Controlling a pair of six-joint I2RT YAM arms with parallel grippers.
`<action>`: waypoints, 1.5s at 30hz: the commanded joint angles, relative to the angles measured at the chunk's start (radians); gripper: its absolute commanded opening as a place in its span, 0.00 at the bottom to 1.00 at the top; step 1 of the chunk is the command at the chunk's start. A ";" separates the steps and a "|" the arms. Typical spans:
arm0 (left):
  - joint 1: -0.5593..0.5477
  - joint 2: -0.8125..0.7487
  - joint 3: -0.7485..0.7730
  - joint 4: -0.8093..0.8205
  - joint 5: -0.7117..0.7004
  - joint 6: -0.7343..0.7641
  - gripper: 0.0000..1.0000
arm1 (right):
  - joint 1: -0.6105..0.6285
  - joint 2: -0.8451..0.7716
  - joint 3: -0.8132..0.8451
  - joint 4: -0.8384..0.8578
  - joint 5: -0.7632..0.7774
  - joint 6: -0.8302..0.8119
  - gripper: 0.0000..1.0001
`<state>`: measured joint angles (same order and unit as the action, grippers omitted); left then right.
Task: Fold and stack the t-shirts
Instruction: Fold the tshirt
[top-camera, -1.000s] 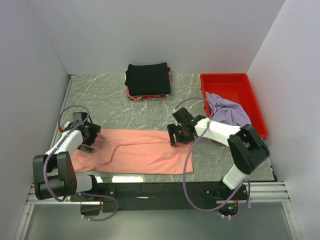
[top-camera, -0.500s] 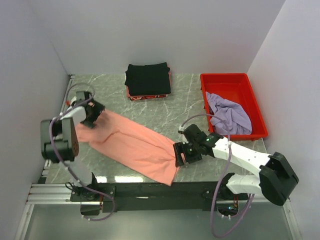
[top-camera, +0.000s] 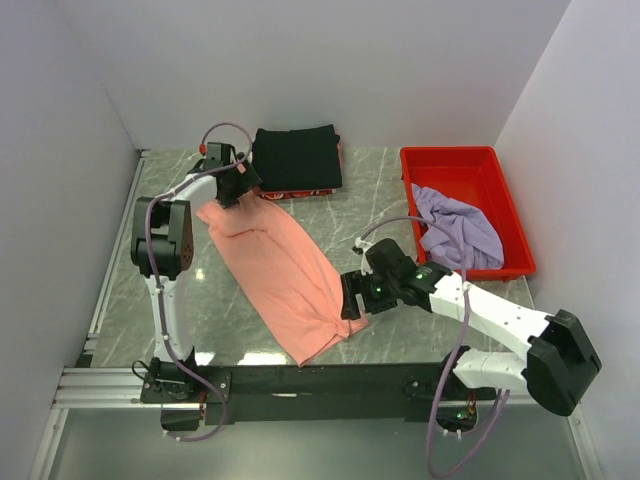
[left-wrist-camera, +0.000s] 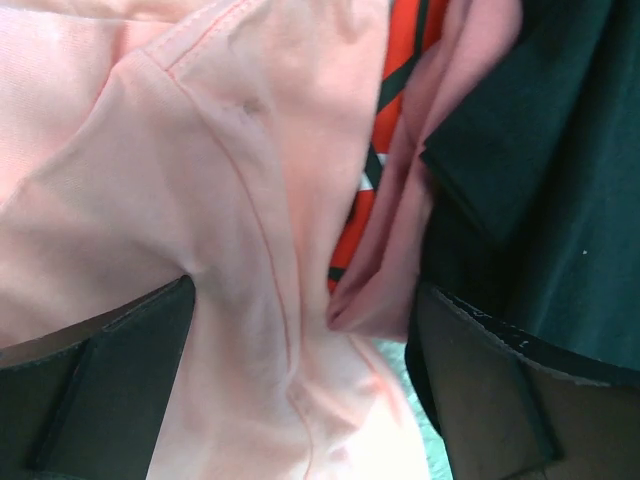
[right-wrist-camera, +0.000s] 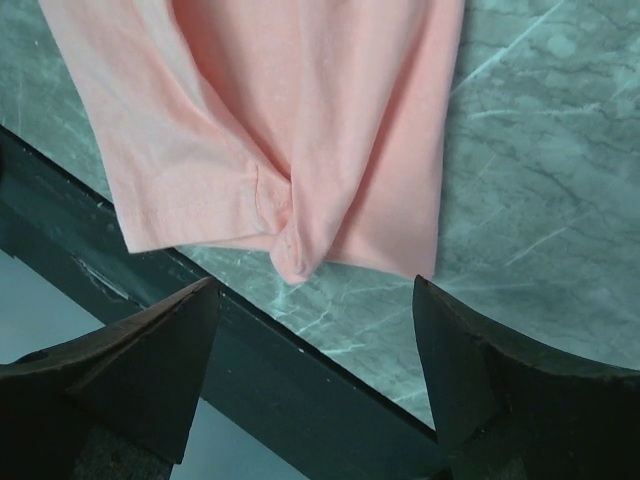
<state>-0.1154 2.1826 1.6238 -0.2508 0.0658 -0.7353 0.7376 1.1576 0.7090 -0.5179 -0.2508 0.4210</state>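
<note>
The salmon-pink t-shirt (top-camera: 277, 270) lies in a long diagonal strip, running from beside the black stack down to the table's front edge. My left gripper (top-camera: 236, 186) is open at its far end, and pink cloth (left-wrist-camera: 200, 180) fills the space between the wide-apart fingers (left-wrist-camera: 100, 380). The neatly folded black t-shirt (top-camera: 295, 157) is right beside it (left-wrist-camera: 540, 180). My right gripper (top-camera: 355, 297) is open near the shirt's lower end, and its fingertips (right-wrist-camera: 150, 370) flank a bunched corner (right-wrist-camera: 295, 255) without touching it. The lavender t-shirt (top-camera: 456, 230) lies crumpled in the red tray (top-camera: 450, 152).
A red striped cloth (left-wrist-camera: 390, 80) shows under the black fold. The black front rail (top-camera: 330, 378) runs just below the pink shirt's lower corner. White walls enclose the marble table (top-camera: 380, 200) on the left, back and right.
My left gripper swept from the left side to the back beside the black stack, and the pink shirt's end went with it, so the shirt turned steeper. The right gripper stayed by the lower end.
</note>
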 joint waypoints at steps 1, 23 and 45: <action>0.006 -0.073 0.027 -0.058 -0.006 0.066 0.99 | 0.006 0.037 0.063 0.042 0.019 -0.016 0.84; 0.013 -0.224 -0.329 -0.030 -0.150 0.005 1.00 | 0.230 0.289 0.161 -0.043 0.315 -0.031 0.63; 0.045 -0.233 -0.354 -0.013 -0.130 0.011 0.99 | 0.396 0.336 0.366 -0.425 0.631 0.122 0.00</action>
<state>-0.0914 1.9530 1.2980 -0.2478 -0.0563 -0.7265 1.0912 1.5093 1.0016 -0.7887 0.2527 0.5079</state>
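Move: The bunched knob on the shirt's near right end lies about 2 cm back, 2 cm left and 6 cm below the right hand. The shirt's near left corner is roughly 9 cm back and 12 cm left of that hand; the red bin's middle is some 28 cm ahead, 27 cm right. For the left hand, the fold in the far half lies about 8 cm back and 4 cm left, just below, and the folded stack about 9 cm ahead, 13 cm right. Down onto the knob goes the right hand, about 6 cm with small drifts left and back, its fingers tipping some 30 degrees steeper; they shut from wide open, pinch the cloth and begin to lift it. Meanwhile the left hand hops back and a little left, away from the stack, and comes down open on the fold, then stays there. ##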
